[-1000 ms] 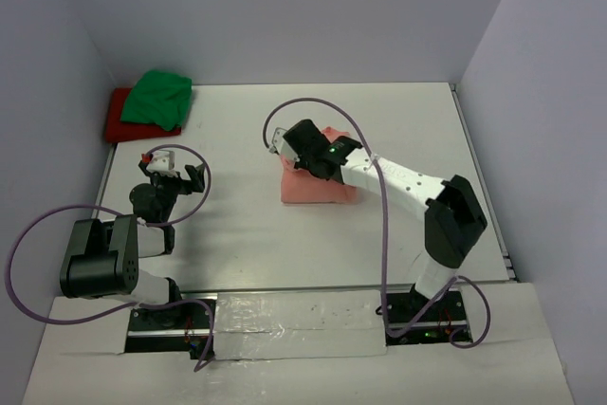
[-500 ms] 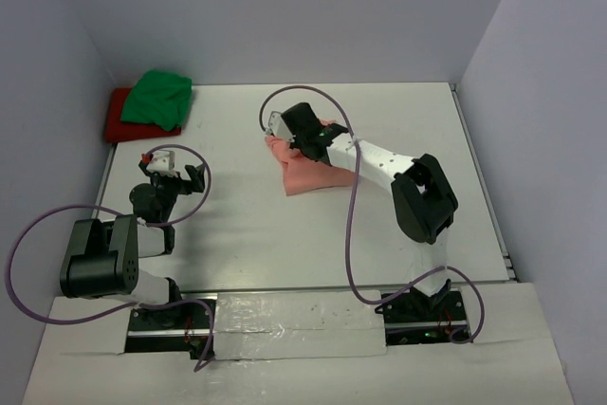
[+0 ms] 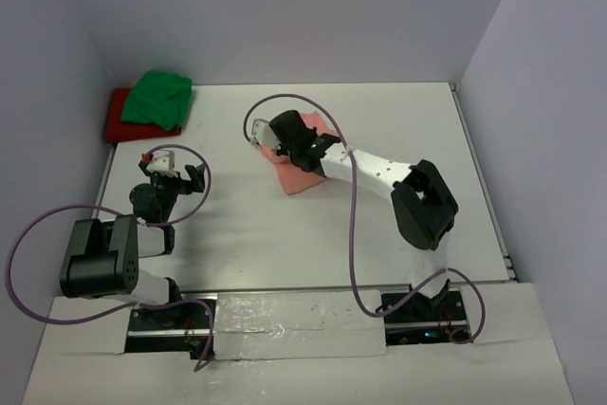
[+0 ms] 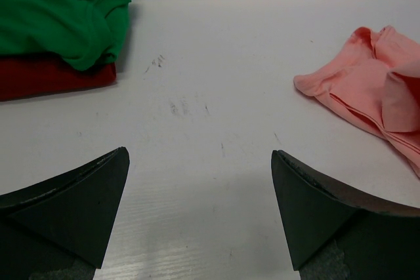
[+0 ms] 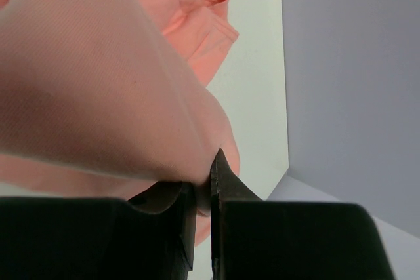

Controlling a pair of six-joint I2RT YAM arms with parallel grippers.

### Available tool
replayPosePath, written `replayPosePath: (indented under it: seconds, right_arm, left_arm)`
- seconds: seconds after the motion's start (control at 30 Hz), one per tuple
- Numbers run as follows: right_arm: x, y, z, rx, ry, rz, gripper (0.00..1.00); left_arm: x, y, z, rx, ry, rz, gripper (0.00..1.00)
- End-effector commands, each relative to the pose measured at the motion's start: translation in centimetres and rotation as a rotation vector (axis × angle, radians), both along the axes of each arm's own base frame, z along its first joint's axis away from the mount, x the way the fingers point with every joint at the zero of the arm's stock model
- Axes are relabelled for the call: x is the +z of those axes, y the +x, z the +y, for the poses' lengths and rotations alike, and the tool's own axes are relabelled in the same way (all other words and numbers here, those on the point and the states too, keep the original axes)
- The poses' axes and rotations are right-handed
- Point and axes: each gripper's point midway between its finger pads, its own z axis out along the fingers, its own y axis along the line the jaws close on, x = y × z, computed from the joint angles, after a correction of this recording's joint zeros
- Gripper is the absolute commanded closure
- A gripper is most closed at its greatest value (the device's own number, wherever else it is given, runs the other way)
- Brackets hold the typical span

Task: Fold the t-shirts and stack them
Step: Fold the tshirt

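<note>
The salmon-pink t-shirt (image 3: 302, 170) is rumpled and partly lifted near the table's middle, seen too in the left wrist view (image 4: 377, 100) and filling the right wrist view (image 5: 111, 83). My right gripper (image 3: 270, 135) is shut on its left edge, cloth pinched between the jaws (image 5: 203, 191). A bright green t-shirt (image 3: 156, 99) rests on top of a red t-shirt (image 3: 118, 119) at the far left corner; both show in the left wrist view, green (image 4: 59, 4) over red (image 4: 52, 80). My left gripper (image 3: 169, 177) hangs open over bare table, nothing between its fingers (image 4: 200, 208).
Walls enclose the white table (image 3: 379, 130) at the back and both sides. The right arm stretches leftward across the middle, its purple cable (image 3: 353, 234) looping above the surface. A taped strip (image 3: 299, 324) runs along the near edge between the bases.
My right gripper has dragged the pink t-shirt leftward, away from the table's middle, and the arm's elbow has swung in. The left arm has not moved.
</note>
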Motion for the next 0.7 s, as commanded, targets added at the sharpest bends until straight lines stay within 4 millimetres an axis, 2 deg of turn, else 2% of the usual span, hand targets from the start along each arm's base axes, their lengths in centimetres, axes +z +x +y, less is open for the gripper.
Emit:
replayPosePath:
  seconds: [0.0, 0.03, 0.07, 0.1, 0.17, 0.3, 0.5, 0.67]
  right_arm:
    - [5.4, -2.8, 0.5, 0.026, 0.095, -0.066, 1.00]
    - [5.5, -3.6, 0.5, 0.031, 0.104, -0.057, 1.00]
    - [4.6, -4.9, 0.2, 0.037, 0.073, -0.021, 1.00]
    - [5.4, -6.1, 0.4, 0.053, 0.084, -0.026, 1.00]
    - [5.7, -8.3, 0.2, 0.069, 0.087, -0.015, 1.00]
    - [5.9, -11.3, -0.9, 0.082, 0.082, 0.001, 1.00]
    - [5.4, -14.3, -3.1, 0.088, 0.035, 0.047, 1.00]
    - [5.2, -14.9, -3.7, 0.102, 0.022, 0.058, 1.00]
  left_arm:
    - [1.3, 0.2, -0.1, -0.016, 0.011, -0.059, 0.01]
    - [1.4, 0.2, -0.1, -0.016, 0.009, -0.060, 0.01]
    - [1.3, 0.2, -0.1, -0.016, 0.011, -0.059, 0.01]
    - [1.3, 0.2, -0.1, -0.014, 0.011, -0.059, 0.01]
    - [1.3, 0.2, -0.1, -0.016, 0.011, -0.059, 0.01]
    - [1.3, 0.2, -0.1, -0.016, 0.011, -0.059, 0.01]
    - [1.3, 0.2, -0.1, -0.014, 0.009, -0.058, 0.01]
    - [1.4, 0.2, -0.1, -0.014, 0.011, -0.060, 0.01]
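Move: A gathered edge of the pink t-shirt is already pinched in the shut right fingers; the rest lies about 14 cm below, its middle some 5 cm ahead and 3 cm right, its far end roughly 15 cm ahead and 7 cm right. The bare table on its near side, where the edge is taken, is about 15 cm back and 3 cm right. From the idle left hand that spot is some 31 cm right and 9 cm back, 10 cm below. The t-shirt's held edge is swept back towards the robot by the right hand, over the near part of the shirt and away from its far end, roughly 14 cm in all. It rises about 5 cm on the way, then begins to sink and drifts some 3 cm right as it slows. The pinch is kept and the wrist turns only slightly. ##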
